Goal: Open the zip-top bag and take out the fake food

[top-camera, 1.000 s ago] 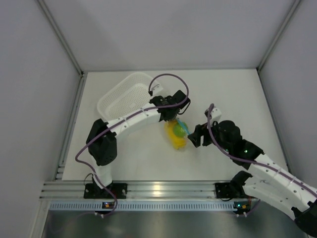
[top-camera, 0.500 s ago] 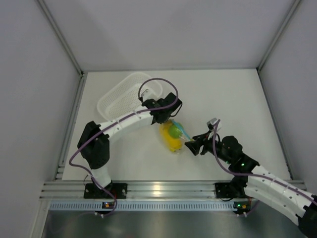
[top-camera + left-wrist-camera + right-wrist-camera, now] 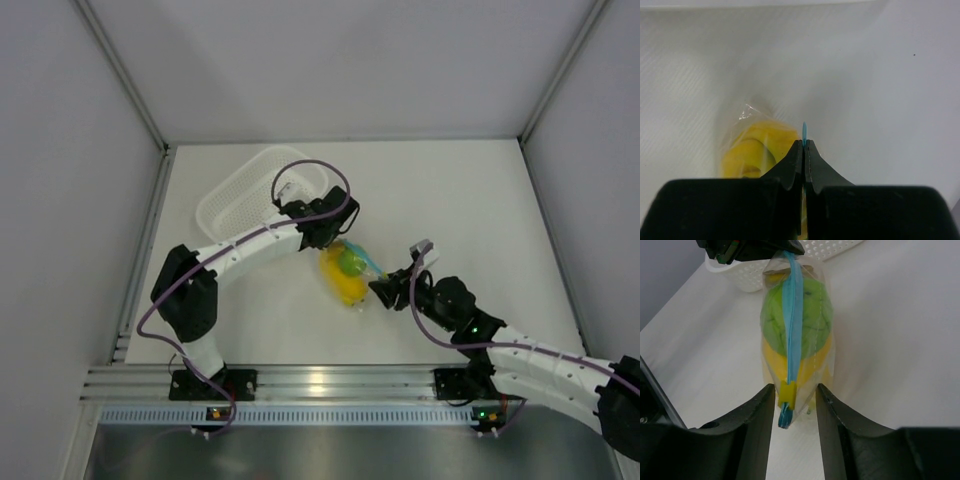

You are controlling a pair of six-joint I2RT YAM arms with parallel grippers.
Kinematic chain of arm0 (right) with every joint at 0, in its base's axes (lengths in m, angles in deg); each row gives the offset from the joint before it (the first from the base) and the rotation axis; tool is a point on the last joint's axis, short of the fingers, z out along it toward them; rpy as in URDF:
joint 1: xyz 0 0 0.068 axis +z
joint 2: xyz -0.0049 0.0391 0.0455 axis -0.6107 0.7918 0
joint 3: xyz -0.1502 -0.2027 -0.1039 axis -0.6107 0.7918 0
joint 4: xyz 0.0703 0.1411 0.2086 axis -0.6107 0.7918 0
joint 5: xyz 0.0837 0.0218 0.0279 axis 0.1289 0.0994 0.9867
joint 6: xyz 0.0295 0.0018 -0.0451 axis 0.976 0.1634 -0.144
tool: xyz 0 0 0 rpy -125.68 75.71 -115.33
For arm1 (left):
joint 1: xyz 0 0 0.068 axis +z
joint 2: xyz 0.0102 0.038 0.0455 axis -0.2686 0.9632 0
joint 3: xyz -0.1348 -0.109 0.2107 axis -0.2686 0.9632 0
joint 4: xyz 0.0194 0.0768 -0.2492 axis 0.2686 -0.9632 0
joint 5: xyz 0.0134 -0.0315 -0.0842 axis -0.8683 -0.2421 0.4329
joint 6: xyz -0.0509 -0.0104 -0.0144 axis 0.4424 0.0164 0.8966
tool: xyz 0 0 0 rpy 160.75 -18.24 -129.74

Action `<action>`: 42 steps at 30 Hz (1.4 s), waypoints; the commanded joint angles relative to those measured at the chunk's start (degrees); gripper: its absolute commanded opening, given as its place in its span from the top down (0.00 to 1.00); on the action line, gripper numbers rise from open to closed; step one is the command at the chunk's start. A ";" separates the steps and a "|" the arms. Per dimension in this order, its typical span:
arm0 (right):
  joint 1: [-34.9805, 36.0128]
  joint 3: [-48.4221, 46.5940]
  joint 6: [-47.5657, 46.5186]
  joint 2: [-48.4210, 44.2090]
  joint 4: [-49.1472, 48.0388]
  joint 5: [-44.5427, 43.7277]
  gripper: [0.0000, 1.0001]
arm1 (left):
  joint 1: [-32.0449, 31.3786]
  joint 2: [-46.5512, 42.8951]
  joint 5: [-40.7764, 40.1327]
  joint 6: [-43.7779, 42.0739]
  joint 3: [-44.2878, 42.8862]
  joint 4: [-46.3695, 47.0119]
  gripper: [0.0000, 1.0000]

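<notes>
The zip-top bag (image 3: 347,274) hangs clear and crinkly in the middle of the table, its light blue zip strip (image 3: 792,305) facing up. My left gripper (image 3: 804,143) is shut on the far end of that strip (image 3: 803,130). Inside, the fake food shows as a green ball-like fruit (image 3: 812,315) above yellow fruit (image 3: 771,365). My right gripper (image 3: 795,387) is open, its jaws standing either side of the strip's near end and its small yellow slider (image 3: 787,393), with gaps on both sides. From above, the right gripper (image 3: 379,290) sits at the bag's right end.
A white perforated basket (image 3: 250,190) lies at the back left, just behind the left arm; its rim (image 3: 832,246) shows beyond the bag. Side walls close in the table left and right, and an aluminium rail runs along the near edge.
My right gripper has moved left up to the bag's near end and its jaws have narrowed around the slider. The left gripper shifted slightly left, still holding the strip.
</notes>
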 commanded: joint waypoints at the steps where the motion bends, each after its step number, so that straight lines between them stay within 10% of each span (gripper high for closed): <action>1: 1.08 0.13 0.04 1.95 -8.32 -4.26 0.62 | 0.05 -2.82 1.15 0.65 1.40 2.52 1.00; 8: 1.16 -1.72 -1.36 4.15 -7.89 -5.32 0.98 | 0.14 -3.26 2.91 0.04 2.98 3.58 1.00; 13: 1.51 -3.55 -3.99 -1.19 -0.78 -4.79 1.00 | 1.28 -4.14 5.98 -7.58 2.89 8.49 0.90; 17: 1.43 -7.16 -8.03 -4.72 8.44 -4.88 1.00 | 4.35 -4.66 15.45 -17.41 1.75 12.27 0.27; 20: 1.51 -10.67 -10.40 -6.13 15.30 -4.27 1.00 | 5.49 -5.80 20.11 -27.59 0.96 16.83 0.11; 26: 1.51 -18.76 -14.71 -4.99 29.00 -0.40 1.00 | 7.42 -5.89 41.20 -53.19 -2.47 28.61 0.09; 30: 1.52 -21.75 -14.81 -4.38 31.22 1.26 1.00 | 12.00 -8.26 69.70 -59.54 3.05 43.19 0.11; 42: 3.97 -30.54 -18.94 0.37 41.85 4.88 1.00 | 11.48 -14.95 100.73 -82.57 12.82 53.50 0.13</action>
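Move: The right hand's open fingers straddle the zip bag's yellow slider, about 1 cm ahead and level with them. From the right hand the green food is some 4 cm ahead, 7 left and 4 below, and the yellow food 9 left, level fore and aft, 7 below. The left hand still grips the zip's far end; from it the slider lies roughly 8 cm back and 10 right, the white basket's middle 9 ahead, 17 left and 11 below. Right pinches slider, rises 5 cm; left frees zip end, swings 15 cm up, back and right, turning clockwise. ##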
